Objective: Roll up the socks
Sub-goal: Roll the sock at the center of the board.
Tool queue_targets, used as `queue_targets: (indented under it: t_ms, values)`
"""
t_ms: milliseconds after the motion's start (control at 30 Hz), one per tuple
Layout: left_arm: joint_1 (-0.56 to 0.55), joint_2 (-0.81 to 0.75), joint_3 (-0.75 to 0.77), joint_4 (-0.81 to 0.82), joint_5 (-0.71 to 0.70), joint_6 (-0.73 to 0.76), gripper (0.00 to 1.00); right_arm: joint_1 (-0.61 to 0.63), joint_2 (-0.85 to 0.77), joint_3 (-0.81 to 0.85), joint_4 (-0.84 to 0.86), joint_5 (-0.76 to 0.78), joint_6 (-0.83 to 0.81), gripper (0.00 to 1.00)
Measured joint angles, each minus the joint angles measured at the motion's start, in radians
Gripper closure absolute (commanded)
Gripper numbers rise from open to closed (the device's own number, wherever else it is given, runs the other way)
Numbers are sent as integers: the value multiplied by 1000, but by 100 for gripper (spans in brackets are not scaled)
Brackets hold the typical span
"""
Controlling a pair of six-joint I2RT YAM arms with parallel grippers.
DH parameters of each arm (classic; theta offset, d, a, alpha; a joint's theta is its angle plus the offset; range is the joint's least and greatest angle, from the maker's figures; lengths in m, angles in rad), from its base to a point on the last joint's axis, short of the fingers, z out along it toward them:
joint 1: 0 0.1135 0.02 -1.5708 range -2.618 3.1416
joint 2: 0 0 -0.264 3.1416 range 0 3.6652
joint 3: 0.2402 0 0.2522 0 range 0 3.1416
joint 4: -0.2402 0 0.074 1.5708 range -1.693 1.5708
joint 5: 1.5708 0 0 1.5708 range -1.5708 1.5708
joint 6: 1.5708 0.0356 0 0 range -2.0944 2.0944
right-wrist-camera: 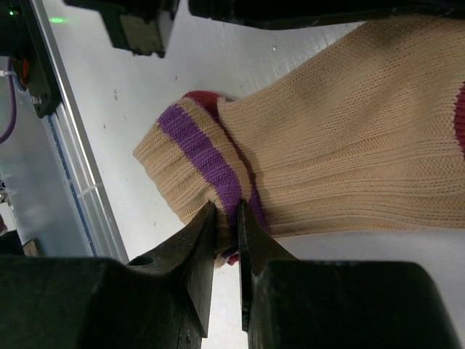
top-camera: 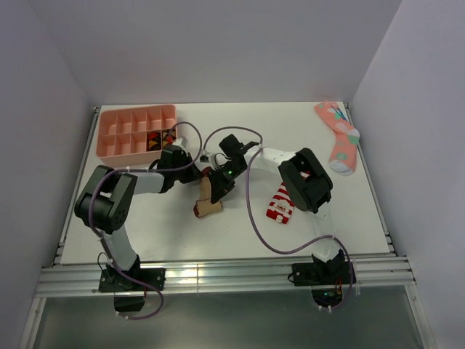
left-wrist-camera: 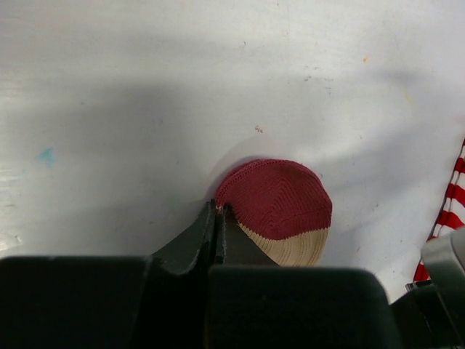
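Observation:
The tan sock (top-camera: 208, 203) lies mid-table between my two grippers. My left gripper (left-wrist-camera: 219, 209) is shut, its tips pinching the edge of the sock's dark red toe (left-wrist-camera: 280, 200). At the other end, my right gripper (right-wrist-camera: 227, 211) is shut on the purple-striped cuff (right-wrist-camera: 207, 156), which is bunched between its fingers; the tan leg (right-wrist-camera: 341, 145) stretches away to the back. From above, the left gripper (top-camera: 197, 177) is at the sock's far end and the right gripper at its near end. The red-and-white striped sock (top-camera: 280, 204) lies flat to the right, with its edge in the left wrist view (left-wrist-camera: 449, 218).
A pink compartment tray (top-camera: 102, 138) with small items sits at the back left. A pink patterned sock (top-camera: 339, 138) lies at the back right by the wall. The table's metal rail (top-camera: 218, 273) runs along the near edge. A purple cable (top-camera: 251, 211) loops over the table.

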Motion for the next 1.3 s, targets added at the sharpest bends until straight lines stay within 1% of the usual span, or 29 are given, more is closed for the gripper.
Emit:
queue_targets:
  t_ms: [200, 333, 500, 633, 700, 800, 833, 933, 1133, 1200, 1300]
  values:
    - [1, -42, -80, 69, -21, -11, 100, -11, 35, 42, -96, -33, -30, 91]
    - [1, -80, -121, 69, -45, -9, 100, -17, 62, 68, -151, -61, -39, 91]
    - [-4, -101, -132, 50, -68, -6, 99, -17, 88, 107, -219, -69, -61, 90]
    - [-15, -136, -181, 74, -93, -8, 99, -17, 109, 135, -272, -69, -66, 90]
    - [-20, -156, -214, 95, -97, -11, 97, -15, 115, 141, -299, -68, -66, 90]
    - [-31, -175, -245, 114, -102, -16, 88, -12, 124, 146, -331, -68, -65, 91]
    - [-36, -177, -247, 117, -103, -16, 80, -10, 124, 146, -338, -67, -64, 91]
    - [-56, -180, -248, 126, -126, -11, 73, -4, 128, 145, -370, -60, -59, 91]
    - [-73, -224, -249, 121, -189, -9, 70, 11, 143, 137, -457, -55, -43, 91]
    - [-75, -261, -260, 117, -207, -8, 68, 13, 145, 137, -471, -51, -40, 91]
    - [-80, -355, -311, 124, -220, -7, 66, 13, 147, 137, -481, -44, -34, 91]
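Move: The left fingers already pinch the left rim of the tan sock's maroon toe, whose middle is about 3 cm to their right and 1 cm ahead. The right fingers already hold the folded striped cuff; its middle lies some 2 cm left and 2 cm back of them, with the toe roughly 10 cm ahead and 2 cm left. The red-striped sock is about 22 cm to this hand's right, level with it. Still pinching the folded cuff, the right hand draws it back toward the base about 6 cm and some 3 cm right, sinking slightly, while its wrist turns about 25 degrees so the fingers point more backward. The left hand goes back about 4 cm and a little left with the toe rim, then opens, lets go and rises some 4 cm. ##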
